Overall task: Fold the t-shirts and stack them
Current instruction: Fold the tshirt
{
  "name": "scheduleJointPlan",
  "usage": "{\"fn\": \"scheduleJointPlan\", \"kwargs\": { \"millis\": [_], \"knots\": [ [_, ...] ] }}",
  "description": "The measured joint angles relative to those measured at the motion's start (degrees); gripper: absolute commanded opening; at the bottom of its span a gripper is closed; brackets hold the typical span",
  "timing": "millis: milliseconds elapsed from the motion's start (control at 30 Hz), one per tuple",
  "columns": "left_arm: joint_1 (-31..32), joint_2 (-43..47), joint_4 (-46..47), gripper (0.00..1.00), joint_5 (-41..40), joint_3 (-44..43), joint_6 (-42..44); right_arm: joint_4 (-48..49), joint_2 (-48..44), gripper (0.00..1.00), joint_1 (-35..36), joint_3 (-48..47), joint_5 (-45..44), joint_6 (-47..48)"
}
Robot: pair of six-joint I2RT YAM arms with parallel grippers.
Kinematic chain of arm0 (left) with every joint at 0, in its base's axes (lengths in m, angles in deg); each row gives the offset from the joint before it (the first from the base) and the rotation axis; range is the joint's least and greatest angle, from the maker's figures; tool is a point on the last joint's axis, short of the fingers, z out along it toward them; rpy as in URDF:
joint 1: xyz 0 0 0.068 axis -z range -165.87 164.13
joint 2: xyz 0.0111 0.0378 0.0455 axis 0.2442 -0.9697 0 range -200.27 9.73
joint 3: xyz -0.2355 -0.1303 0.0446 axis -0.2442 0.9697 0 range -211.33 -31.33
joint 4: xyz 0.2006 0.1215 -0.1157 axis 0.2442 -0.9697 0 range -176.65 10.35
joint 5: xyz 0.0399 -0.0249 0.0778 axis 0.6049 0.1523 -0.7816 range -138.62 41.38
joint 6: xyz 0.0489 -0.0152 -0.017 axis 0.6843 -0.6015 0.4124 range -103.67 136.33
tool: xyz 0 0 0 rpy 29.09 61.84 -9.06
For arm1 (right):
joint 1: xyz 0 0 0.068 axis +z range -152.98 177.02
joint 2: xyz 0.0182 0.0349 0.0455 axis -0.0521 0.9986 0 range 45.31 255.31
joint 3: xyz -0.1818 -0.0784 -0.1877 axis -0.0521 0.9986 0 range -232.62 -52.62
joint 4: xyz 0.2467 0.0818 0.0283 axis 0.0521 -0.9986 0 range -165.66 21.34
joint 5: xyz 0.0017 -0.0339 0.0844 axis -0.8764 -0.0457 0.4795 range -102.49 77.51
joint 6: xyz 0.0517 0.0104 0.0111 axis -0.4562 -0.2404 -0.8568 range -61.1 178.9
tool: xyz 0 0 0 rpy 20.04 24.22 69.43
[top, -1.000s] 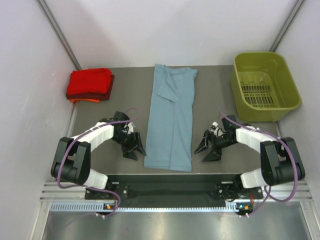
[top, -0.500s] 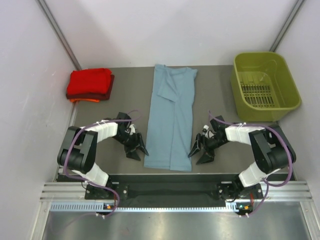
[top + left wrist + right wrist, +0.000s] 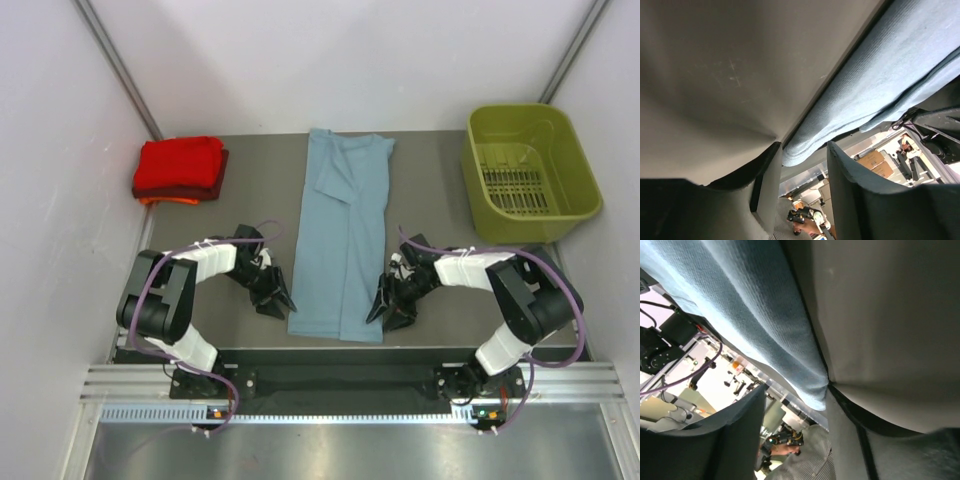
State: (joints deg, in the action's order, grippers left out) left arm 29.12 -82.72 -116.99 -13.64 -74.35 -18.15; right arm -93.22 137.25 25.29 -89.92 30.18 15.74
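Note:
A dusty grey-blue t-shirt lies as a long narrow strip down the middle of the table, sleeves folded in. My left gripper is open at the strip's near left corner; in the left wrist view the cloth's corner sits at the mouth of the jaws. My right gripper is open at the near right corner; in the right wrist view the cloth's edge lies between the fingers. A stack of folded t-shirts, bright red over dark red and orange, sits at the back left.
An olive-green plastic basket stands at the back right. The table's near edge runs just below the shirt's hem. Walls close in on both sides and at the back.
Both grippers have moved inward toward the shirt's near corners; the right one moved further left and now touches the cloth's edge. The shirt has not moved.

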Motion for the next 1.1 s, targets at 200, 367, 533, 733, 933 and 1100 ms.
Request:
{"fn": "scheduleJointPlan", "kwargs": {
  "millis": [200,367,533,733,933,1100],
  "knots": [
    [0.00,-1.07,0.52,0.43,0.37,0.00,-0.13,0.39,0.00,0.40,0.50,0.02,-1.01,-0.20],
    [0.17,-1.97,0.52,0.41,1.44,0.00,-0.33,1.16,0.15,0.39,0.81,0.00,-1.09,-0.66],
    [1.36,-1.97,0.98,0.29,1.64,0.00,-0.68,1.44,0.22,0.35,0.87,0.00,-1.07,-0.66],
    [2.49,-1.95,1.66,0.09,1.73,0.55,-1.31,1.53,0.59,0.09,1.29,-0.50,-1.27,-0.74],
    [2.64,-0.90,1.79,0.00,1.66,1.31,-1.40,1.18,0.96,0.00,2.01,-1.51,-1.55,-0.98],
    [3.15,2.32,1.75,0.00,1.70,1.31,-0.52,-0.76,-0.96,0.00,2.05,-2.01,-3.23,0.76]
  ]
}}
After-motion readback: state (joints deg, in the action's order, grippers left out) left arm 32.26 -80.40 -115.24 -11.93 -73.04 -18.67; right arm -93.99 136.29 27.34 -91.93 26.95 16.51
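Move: The near-left corner of the folded t-shirt lies about 3 cm back and 1 cm right of the left hand point, 1 cm lower, between its half-open fingers. Its near-right corner is about 2 cm back of the right hand, 1 cm lower, and some 22 cm right and 5 cm back of the left hand. The table's front edge is roughly 8 cm back of the left hand and 6 cm back of the right; the collar end is some 45 cm ahead and 14 cm right of the left hand. Both hands shut their half-open fingers fully on the near-hem corners of the folded t-shirt, staying low at the table, the left easing about 1 cm right and 1 cm back onto its corner while the right shifts less than 1 cm left and slightly forward. With both corners pinched, the two hands just begin to lift at the end, the left by about 1 cm and the right by half that, the wrists tilting back only a few degrees. ##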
